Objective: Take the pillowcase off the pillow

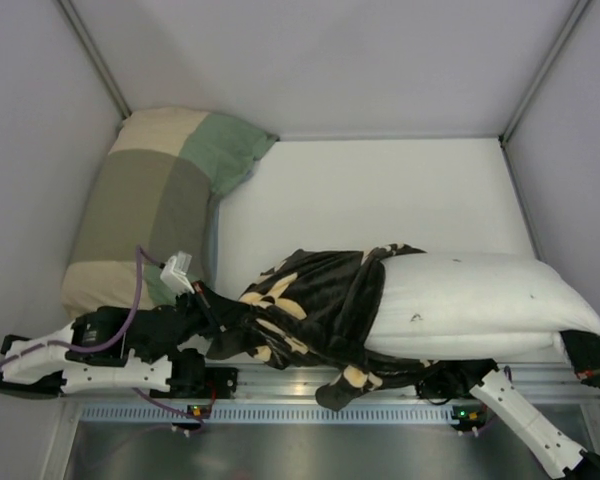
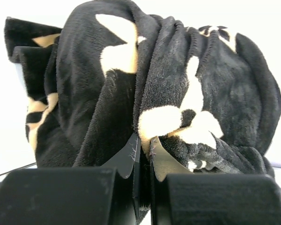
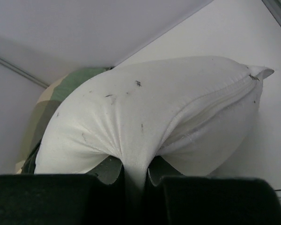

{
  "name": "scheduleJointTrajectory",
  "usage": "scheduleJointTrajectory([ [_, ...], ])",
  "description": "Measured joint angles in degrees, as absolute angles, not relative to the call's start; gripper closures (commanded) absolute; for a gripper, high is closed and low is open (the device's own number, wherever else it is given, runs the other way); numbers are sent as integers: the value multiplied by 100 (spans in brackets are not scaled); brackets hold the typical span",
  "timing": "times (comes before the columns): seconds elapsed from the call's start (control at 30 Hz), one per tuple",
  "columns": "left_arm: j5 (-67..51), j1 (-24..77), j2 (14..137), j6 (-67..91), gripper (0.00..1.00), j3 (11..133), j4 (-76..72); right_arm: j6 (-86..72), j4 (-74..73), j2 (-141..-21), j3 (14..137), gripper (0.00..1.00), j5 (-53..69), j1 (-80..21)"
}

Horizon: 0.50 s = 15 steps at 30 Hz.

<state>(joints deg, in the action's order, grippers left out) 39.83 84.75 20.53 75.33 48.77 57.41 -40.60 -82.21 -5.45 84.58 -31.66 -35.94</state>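
The black pillowcase (image 1: 315, 300) with cream flower motifs is bunched over the left end of the white pillow (image 1: 470, 300), which lies across the table's near side. Most of the pillow is bare. My left gripper (image 1: 216, 312) is shut on a fold of the pillowcase (image 2: 107, 93) at its left edge; in the left wrist view the plush fabric is pinched between the jaws of the gripper (image 2: 144, 141). My right gripper (image 1: 577, 347) is at the pillow's right end, shut on a pinch of the pillow's white cloth (image 3: 145, 117), which runs down into the gripper (image 3: 135, 165).
A green, beige and olive patchwork pillow (image 1: 150, 195) leans in the back left corner, also visible behind the white pillow as a green patch (image 3: 68, 89). White walls enclose the table on three sides. A metal rail (image 1: 280, 385) runs along the near edge.
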Motion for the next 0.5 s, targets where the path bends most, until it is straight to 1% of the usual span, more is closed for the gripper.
scheduleJointTrajectory([
  [0.1, 3990, 8471, 2397, 7507, 100, 4928, 5732, -4206, -8333, -502, 8425, 100, -3334, -3699],
  [0.2, 4027, 8423, 3015, 7218, 100, 5076, 5728, -4274, -8202, -493, 8138, 100, -3452, -3701],
  [0.23, 4034, 8399, 3310, 7061, 98, 5140, 5704, -4276, -8147, -491, 8005, 100, -3492, -3701],
  [0.27, 4036, 8385, 3566, 6930, 84, 5177, 5671, -4283, -8034, -491, 7802, 100, -3529, -3701],
  [0.33, 4010, 8366, 4353, 6449, 42, 5330, 5618, -4287, -7793, -493, 7391, 100, -3597, -3701],
  [0.37, 3992, 8368, 4783, 6265, 24, 5441, 5618, -4283, -7688, -495, 7190, 100, -3634, -3701],
  [0.4, 3988, 8381, 5098, 6117, 18, 5553, 5612, -4274, -7636, -497, 7083, 100, -3656, -3701],
  [0.43, 4014, 8420, 5559, 5977, 14, 5717, 5577, -4259, -7588, -502, 6997, 100, -3688, -3701],
  [0.47, 4014, 8451, 5837, 5889, 2, 5795, 5533, -4252, -7572, -506, 6980, 100, -3712, -3701],
  [0.5, 4016, 8510, 6101, 5774, 1, 5859, 5520, -4226, -7564, -506, 6987, 100, -3754, -3701],
])
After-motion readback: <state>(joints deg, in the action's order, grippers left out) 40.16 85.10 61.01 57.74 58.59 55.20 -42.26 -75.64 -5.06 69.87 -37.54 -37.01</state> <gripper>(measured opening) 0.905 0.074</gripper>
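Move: The bulk of the pillowcase, whose tail end my left fingers are pinching, lies about 17 cm to the right of my left hand, level with it fore and aft and some 8 cm lower. The white pillow's middle is roughly 45 cm to its right and 3 cm ahead; the striped pillow is 19 cm to its left and 20 cm ahead. From my right hand, still gripping the pillow's end, the pillow's middle is about 16 cm left, 5 ahead and 6 below. I swing my left hand about 8 cm right and 6 cm down towards the bulk of the pillowcase, rolling it some 40 degrees so its left side rises. On the way its fingers let go of the pinched tail and spread wide around the dark cloth. My right hand keeps its grip on the pillow's end but eases about 5 cm forward and 3 to 4 cm down, slackening the stretch. ##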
